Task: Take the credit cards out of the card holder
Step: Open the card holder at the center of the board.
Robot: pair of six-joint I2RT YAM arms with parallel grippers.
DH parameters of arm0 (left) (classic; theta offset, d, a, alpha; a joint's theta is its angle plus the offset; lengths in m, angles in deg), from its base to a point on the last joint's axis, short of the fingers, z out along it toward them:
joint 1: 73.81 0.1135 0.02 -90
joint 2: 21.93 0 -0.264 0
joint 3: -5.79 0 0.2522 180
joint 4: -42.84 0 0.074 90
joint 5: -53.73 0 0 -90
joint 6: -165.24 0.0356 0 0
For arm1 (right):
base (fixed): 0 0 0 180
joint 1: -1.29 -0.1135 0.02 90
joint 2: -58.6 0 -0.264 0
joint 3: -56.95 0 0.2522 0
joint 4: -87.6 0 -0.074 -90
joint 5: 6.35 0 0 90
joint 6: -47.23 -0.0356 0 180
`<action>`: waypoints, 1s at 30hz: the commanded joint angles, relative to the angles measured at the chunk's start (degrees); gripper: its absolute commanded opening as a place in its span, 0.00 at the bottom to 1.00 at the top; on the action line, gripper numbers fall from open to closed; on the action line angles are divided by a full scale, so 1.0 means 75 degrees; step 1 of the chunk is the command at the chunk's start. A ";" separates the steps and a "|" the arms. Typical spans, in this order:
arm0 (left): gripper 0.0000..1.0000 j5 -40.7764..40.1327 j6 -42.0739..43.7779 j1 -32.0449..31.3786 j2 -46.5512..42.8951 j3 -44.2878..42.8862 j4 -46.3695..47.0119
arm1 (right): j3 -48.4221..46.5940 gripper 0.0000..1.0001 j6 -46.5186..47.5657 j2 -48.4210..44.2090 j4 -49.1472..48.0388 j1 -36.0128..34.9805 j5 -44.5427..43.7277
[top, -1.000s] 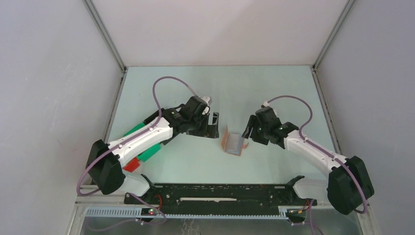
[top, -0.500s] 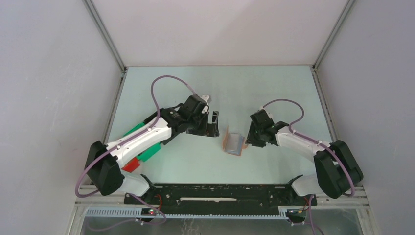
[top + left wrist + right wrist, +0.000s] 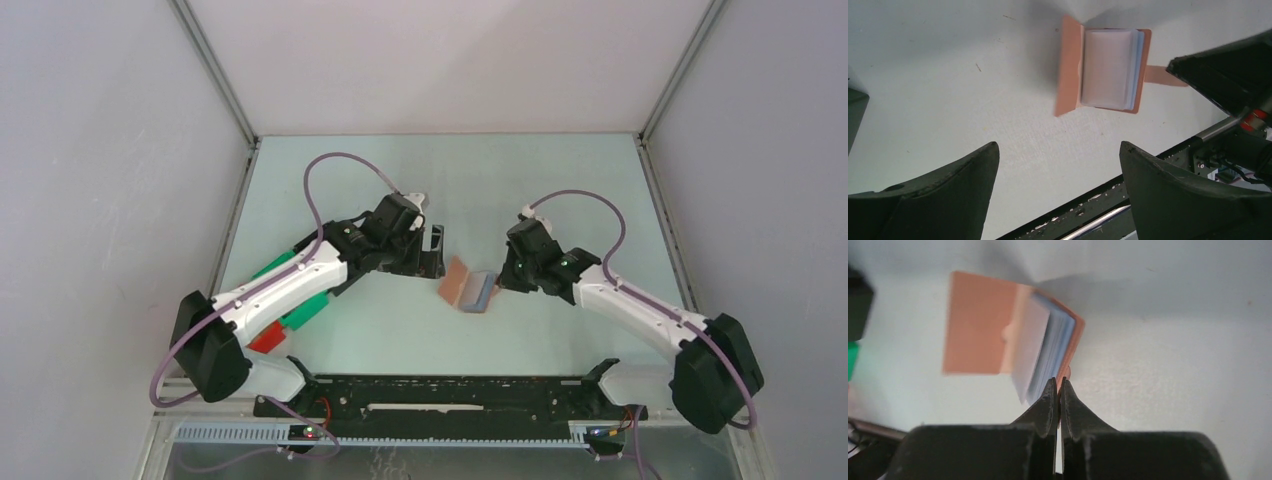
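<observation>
The tan card holder [image 3: 458, 285] lies open mid-table, its loose flap [image 3: 1069, 75] spread to the left. Pale blue-grey credit cards [image 3: 1108, 67] are stacked in its right half [image 3: 1045, 350]. My right gripper [image 3: 1058, 383] is shut on the holder's right edge by the little closing tab [image 3: 1162, 76], and a thin tan strip shows between its tips. In the top view the right gripper [image 3: 498, 282] touches the holder's right side. My left gripper [image 3: 1058, 150] stands wide open and empty, just left of the holder [image 3: 436, 252].
Green bins [image 3: 300, 302] and a red bin [image 3: 268, 338] sit under the left arm. A black rail [image 3: 450, 392] runs along the near table edge. Metal frame posts and grey walls close in the table on three sides.
The right gripper has closed on the holder's right edge. The holder's flap has swung down to the left, and the holder now lies more open. The left gripper stayed open and hardly moved.
</observation>
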 commanded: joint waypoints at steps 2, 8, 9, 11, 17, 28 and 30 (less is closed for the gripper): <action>0.95 -0.0345 0.0094 0.0109 -0.0327 -0.0186 -0.0050 | -0.0720 0.00 -0.0236 -0.0656 0.0239 -0.0500 0.0041; 0.95 -0.0325 0.0086 0.0188 -0.0417 -0.0058 -0.0019 | -0.0824 0.00 -0.0442 -0.0614 -0.0086 -0.0641 0.0329; 0.95 -0.0275 0.0072 0.0183 -0.0399 -0.0027 -0.0001 | -0.0824 0.00 -0.0443 -0.0523 -0.0079 -0.0639 0.0309; 0.95 -0.0179 0.0053 0.0174 -0.0343 0.0040 0.0052 | -0.0818 0.00 -0.0390 -0.0387 -0.0025 -0.0638 0.0252; 0.95 0.0205 -0.0025 0.0173 -0.0305 0.0302 0.0251 | -0.0414 0.00 -0.0271 -0.0669 0.0083 -0.0364 0.0223; 0.95 0.0498 -0.0009 0.0182 0.0056 0.0277 0.0435 | 0.1466 0.00 -0.0302 -0.1404 0.0377 0.0775 0.0129; 0.95 0.0565 -0.0008 0.0173 0.0137 0.0270 0.0455 | 0.1582 0.05 -0.0431 -0.1296 0.0396 0.0799 0.0081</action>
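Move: The right hand already has the card holder's strap shut in its fingers, just off the holder's right edge: the holder's middle is about 6 cm to its left, level fore and aft, and some 4 cm below. The clear pages lie roughly 5 cm left, and the raised left cover about 10 cm left and 1 cm farther out. From the idle, open left hand the holder lies some 7 cm right, 5 cm back and 12 cm below. Keeping the strap pinched in shut fingers, the right hand first lifts about 5.5 cm while carrying it some 3.5 cm left over the holder, its left side tilting up a little, and lingers there. Then it turns back the other way, sweeping right and down about 8 cm each and drawing back towards the base by roughly 3 cm, the tilt coming out again, so that the strap pulls the right cover out to the right of the pages and low over the board. ##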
